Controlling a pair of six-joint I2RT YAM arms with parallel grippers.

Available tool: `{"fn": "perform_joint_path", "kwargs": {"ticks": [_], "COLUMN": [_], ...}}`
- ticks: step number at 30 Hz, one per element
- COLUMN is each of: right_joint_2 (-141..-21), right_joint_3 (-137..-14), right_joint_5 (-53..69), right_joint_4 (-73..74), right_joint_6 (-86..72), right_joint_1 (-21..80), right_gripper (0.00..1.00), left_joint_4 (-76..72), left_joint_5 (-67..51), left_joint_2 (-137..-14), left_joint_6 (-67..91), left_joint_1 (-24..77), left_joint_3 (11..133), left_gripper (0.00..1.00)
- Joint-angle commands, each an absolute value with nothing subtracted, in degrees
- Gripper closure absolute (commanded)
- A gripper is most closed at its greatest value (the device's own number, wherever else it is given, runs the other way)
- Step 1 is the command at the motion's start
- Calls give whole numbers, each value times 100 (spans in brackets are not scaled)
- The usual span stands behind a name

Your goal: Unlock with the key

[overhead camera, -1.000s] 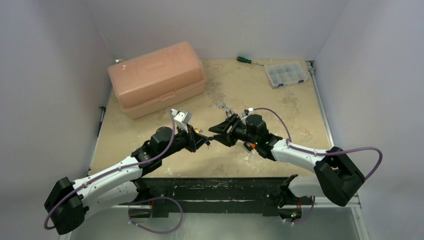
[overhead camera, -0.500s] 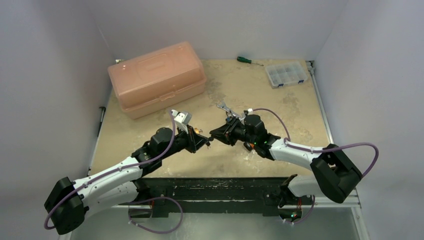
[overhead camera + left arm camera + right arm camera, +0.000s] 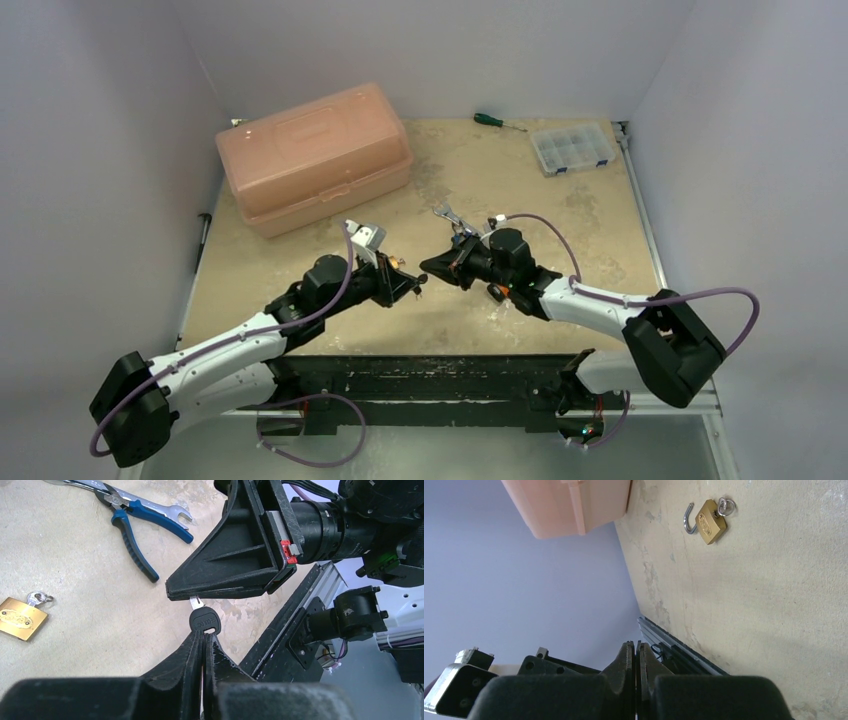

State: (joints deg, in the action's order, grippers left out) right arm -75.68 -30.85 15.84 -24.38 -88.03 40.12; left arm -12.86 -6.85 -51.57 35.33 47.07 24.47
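Note:
A key with a black head is pinched in my left gripper, which is shut on the head. Its metal blade runs up under the tips of my right gripper, which is shut on it. In the right wrist view the right gripper has its jaws pressed together and the key is hidden. Both grippers meet tip to tip above the table's front middle. The brass padlock lies flat on the table, apart from both grippers. Its shackle shows as a hook.
Blue-handled pliers and a wrench lie on the table behind the grippers. A pink toolbox stands at the back left. A green screwdriver and a clear organiser box lie at the back right.
My right gripper has gone from open to shut, closing on the key's blade. The left gripper has stayed shut on the key's head, hardly moving.

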Motion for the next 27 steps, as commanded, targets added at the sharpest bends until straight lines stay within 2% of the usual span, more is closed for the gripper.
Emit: {"fn": "perform_joint_path", "kwargs": {"ticks": [1, 6, 8, 13, 17, 27], "right_joint_2": [-7292, -6965, -6808, -6444, -6057, -5004], "right_joint_3": [-3230, -3187, -3201, -3450, -3509, -3348], "right_joint_5": [1505, 1445, 1327, 1126, 965, 683], "right_joint_4": [-2739, -2908, -2858, -2648, -2791, -3747], "right_joint_6": [-8598, -8402, -8270, -7673, -7211, -6415], "right_joint_1": [4034, 4026, 4009, 4001, 3990, 3973], "right_gripper": [100, 100, 100, 100, 100, 100], "left_joint_4": [-1485, -1304, -1179, -1047, -1029, -1768], "left_joint_5": [-864, -1110, -1189, -1321, -1463, -1501], "left_joint_2": [-5211, -5279, -5276, -4975, -4568, -4269], "left_joint_6": [3564, 3642, 3661, 3640, 3537, 3957], "left_joint_1": [4737, 4737, 4740, 4737, 4737, 4737], "left_joint_3": [2568, 2811, 2947, 3222, 3358, 3484], "left_gripper": [89, 58, 52, 46, 31, 29]}}
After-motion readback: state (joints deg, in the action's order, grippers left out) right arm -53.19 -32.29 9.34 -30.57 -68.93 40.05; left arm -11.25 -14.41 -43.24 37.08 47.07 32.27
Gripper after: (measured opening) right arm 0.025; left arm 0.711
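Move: The key on its ring sits between the two hands: its head is at the left fingertips, its middle about 1 cm ahead and 2 cm to the right of that hand point, level with it. From the right hand it lies about 1 cm back, 1 cm left and 1 cm below. The brass padlock, shackle open, is on the table some 8 cm ahead, 6 cm left and 14 cm below the right hand; the pliers are about 10 cm ahead and 9 cm right, the orange padlock 2 cm ahead and 16 cm right. The key, already pinched by both hands, is let go by the left fingers, which open to well over half while that hand at first stays almost in place, then rises about 10 cm and eases slightly back. The right hand keeps its pinch on the blade and lifts away, some 16 cm up and a little to the right, faster towards the end, its fingers tipping up about 40 degrees. ##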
